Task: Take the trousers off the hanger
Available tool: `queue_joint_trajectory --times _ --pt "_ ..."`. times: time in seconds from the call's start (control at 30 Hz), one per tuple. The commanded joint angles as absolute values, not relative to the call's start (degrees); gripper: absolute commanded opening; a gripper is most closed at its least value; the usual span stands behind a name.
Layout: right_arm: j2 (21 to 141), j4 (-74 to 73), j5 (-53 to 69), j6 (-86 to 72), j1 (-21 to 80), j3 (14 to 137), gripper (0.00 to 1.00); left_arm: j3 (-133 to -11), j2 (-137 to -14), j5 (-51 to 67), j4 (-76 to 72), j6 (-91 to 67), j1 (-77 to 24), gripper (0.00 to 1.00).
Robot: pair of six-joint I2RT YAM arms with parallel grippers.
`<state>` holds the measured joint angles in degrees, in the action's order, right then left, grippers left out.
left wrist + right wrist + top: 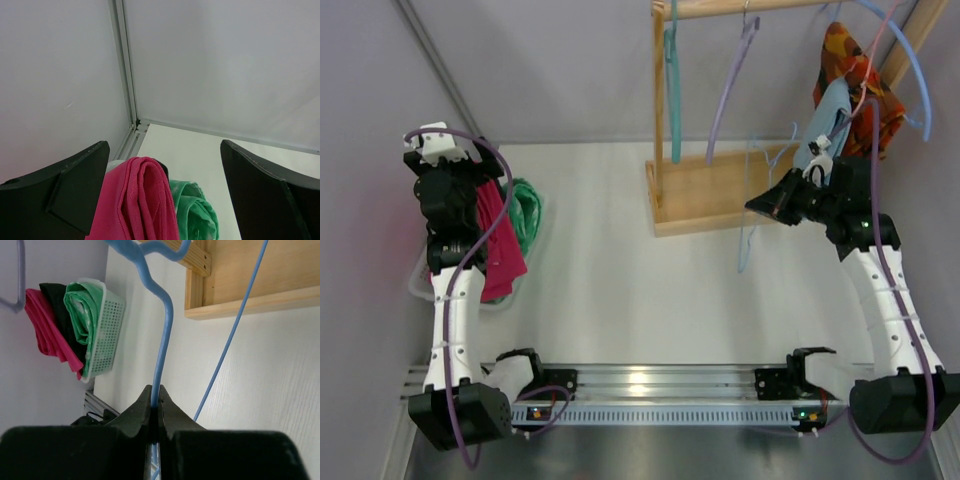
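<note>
Magenta pink trousers (137, 200) and mint-green trousers (195, 212) lie heaped below my left gripper (164, 145). Its jaws stand wide open, and the pink cloth rises between the fingers without being pinched. In the top view the left gripper (460, 200) hangs over these trousers (498, 240). My right gripper (156, 390) is shut on the thin wire of a light blue hanger (162, 340); it sits in front of the rack (772, 203). Light blue trousers (828, 115) and orange patterned trousers (850, 60) hang at the rack's right end.
A white mesh basket (107, 325) holds the pink (42, 325), black (57, 310) and green (82, 305) trousers. The wooden rack base (705, 195) stands at the back. Bare teal (673, 90) and lavender (730, 90) hangers hang from its rail.
</note>
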<state>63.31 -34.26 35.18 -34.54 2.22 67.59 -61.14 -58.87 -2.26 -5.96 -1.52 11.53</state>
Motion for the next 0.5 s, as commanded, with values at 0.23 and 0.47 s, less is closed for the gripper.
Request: queue_joint_trajectory --times 0.23,0.47 --pt "53.5 -41.4 34.6 -25.8 1.8 65.0 0.0 -64.4 -58.4 -0.5 -8.1 -1.7 11.4 0.99" --pt "51.0 -39.2 34.5 -23.5 1.8 66.5 0.0 -64.0 -57.7 -0.3 -8.1 -1.7 11.3 0.99"
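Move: The right hand already grips the empty blue hanger; the rack's rail lies about 17 cm ahead, level with it sideways, some 25 cm above. The hanging light-blue trousers are about 12 cm ahead and 12 cm right of this hand, the purple hanger 17 cm ahead and 8 cm left, both higher than the hand. From the left hand the rail is roughly 10 cm ahead, 54 cm right and 15 cm up. The right hand, still pinching the blue hanger, draws back about 5 cm from the rack, fingers tipping slightly up. ##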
